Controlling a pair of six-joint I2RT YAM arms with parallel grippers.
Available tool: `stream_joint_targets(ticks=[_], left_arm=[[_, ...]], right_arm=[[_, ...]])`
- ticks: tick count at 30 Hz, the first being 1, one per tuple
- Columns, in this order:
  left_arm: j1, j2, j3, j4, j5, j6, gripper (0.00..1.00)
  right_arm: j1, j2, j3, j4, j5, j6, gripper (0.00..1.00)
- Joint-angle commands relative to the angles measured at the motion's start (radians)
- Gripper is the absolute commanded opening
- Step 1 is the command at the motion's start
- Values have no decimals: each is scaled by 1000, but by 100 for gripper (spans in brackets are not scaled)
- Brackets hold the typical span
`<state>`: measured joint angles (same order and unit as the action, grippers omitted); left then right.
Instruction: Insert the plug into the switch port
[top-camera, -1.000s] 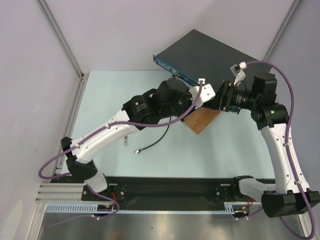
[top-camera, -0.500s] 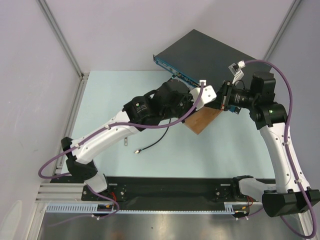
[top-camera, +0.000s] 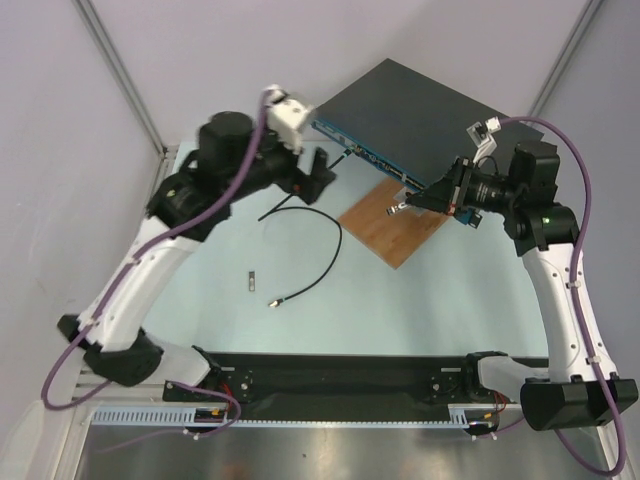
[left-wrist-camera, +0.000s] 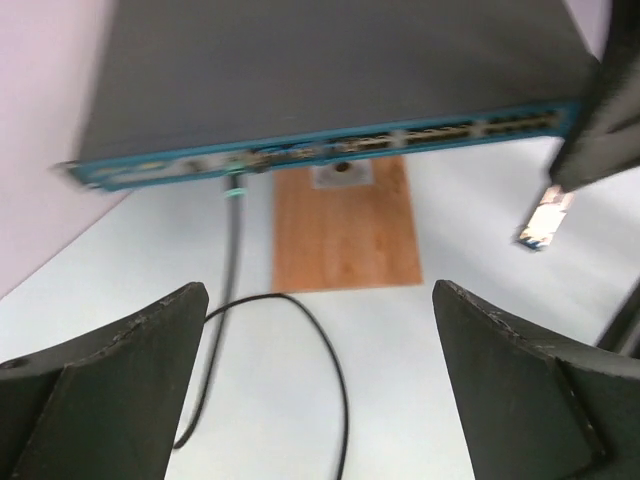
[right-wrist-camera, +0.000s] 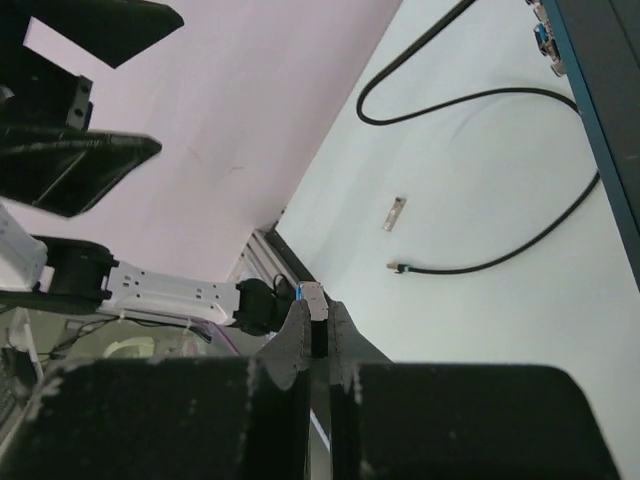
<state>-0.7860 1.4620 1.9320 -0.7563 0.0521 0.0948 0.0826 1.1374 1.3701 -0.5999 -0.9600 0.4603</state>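
Note:
The switch (top-camera: 415, 108) lies at the back, black on top with a blue port face (left-wrist-camera: 330, 150). My right gripper (top-camera: 410, 204) hovers over the wooden board just in front of that face, shut on a small silver plug (top-camera: 396, 209). In the right wrist view the plug (right-wrist-camera: 315, 300) sticks out between the pressed fingers of the right gripper (right-wrist-camera: 318, 325). My left gripper (top-camera: 322, 172) hangs wide open and holds nothing, left of the switch's near corner. Its own view shows the left gripper (left-wrist-camera: 320, 390) above the table and the plug (left-wrist-camera: 543, 222) at the right.
A brown wooden board (top-camera: 395, 222) lies in front of the switch. A black cable (top-camera: 325, 225) runs from a port and loops across the table to its loose end (top-camera: 273, 300). A small metal strip (top-camera: 252, 281) lies nearby. Walls stand to the left and behind.
The left arm has swung from the middle back to the left, and its gripper has opened and let go. The right gripper has shut on the plug and holds it alone.

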Motion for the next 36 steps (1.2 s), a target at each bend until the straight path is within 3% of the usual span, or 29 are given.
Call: stream_joint_targets(ticks=[1,5,8,12,22,27,36], left_arm=[[138,-158,-121,61,133,-89,100],[157,-319,-364,159,141,-28,100],[154,-380,-427,181,222,-3,100],[45,-457,-579,369,167,71,95],[-257,-316,-574,534,-35,322,66],[-295,-249,-550,552,-49,372,50],[-309,-184,-495,511,-90,398,38]], right_arm=[[-12,8,46,89,-64,56,0],[-9,24,11,221,-166,202,0],[12,33,-29,371,-233,346,0],[42,44,-29,402,-247,374,0],[55,35,-42,310,-237,362,0],[68,38,-69,302,-244,386,0],[88,36,-100,342,-241,414,0]])
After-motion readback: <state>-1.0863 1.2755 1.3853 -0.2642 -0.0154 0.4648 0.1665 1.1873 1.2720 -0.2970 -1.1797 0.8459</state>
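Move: The right hand already holds the silver plug, whose middle sits about 1 cm ahead and 2 cm left of it, level, with the free end poking out towards the left hand. From the wide-open left hand the plug lies some 12 cm right, 5 cm back and 6 cm lower. The middle of the switch port row is roughly 19 cm ahead of the right hand, 1 cm right and 15 cm below; the wooden board is about 12 cm ahead, 2 cm right and 30 cm down. The left fingers come in around the plug's free end and narrow from wide open to under half, touch not certain. That hand first swings about 8 cm farther left, then reverses and sweeps right, back and down, turning clockwise and tipping down. The right hand keeps its pinch, rising and shifting left and slightly back, then sinking a little, while turning the plug some 20 degrees. ##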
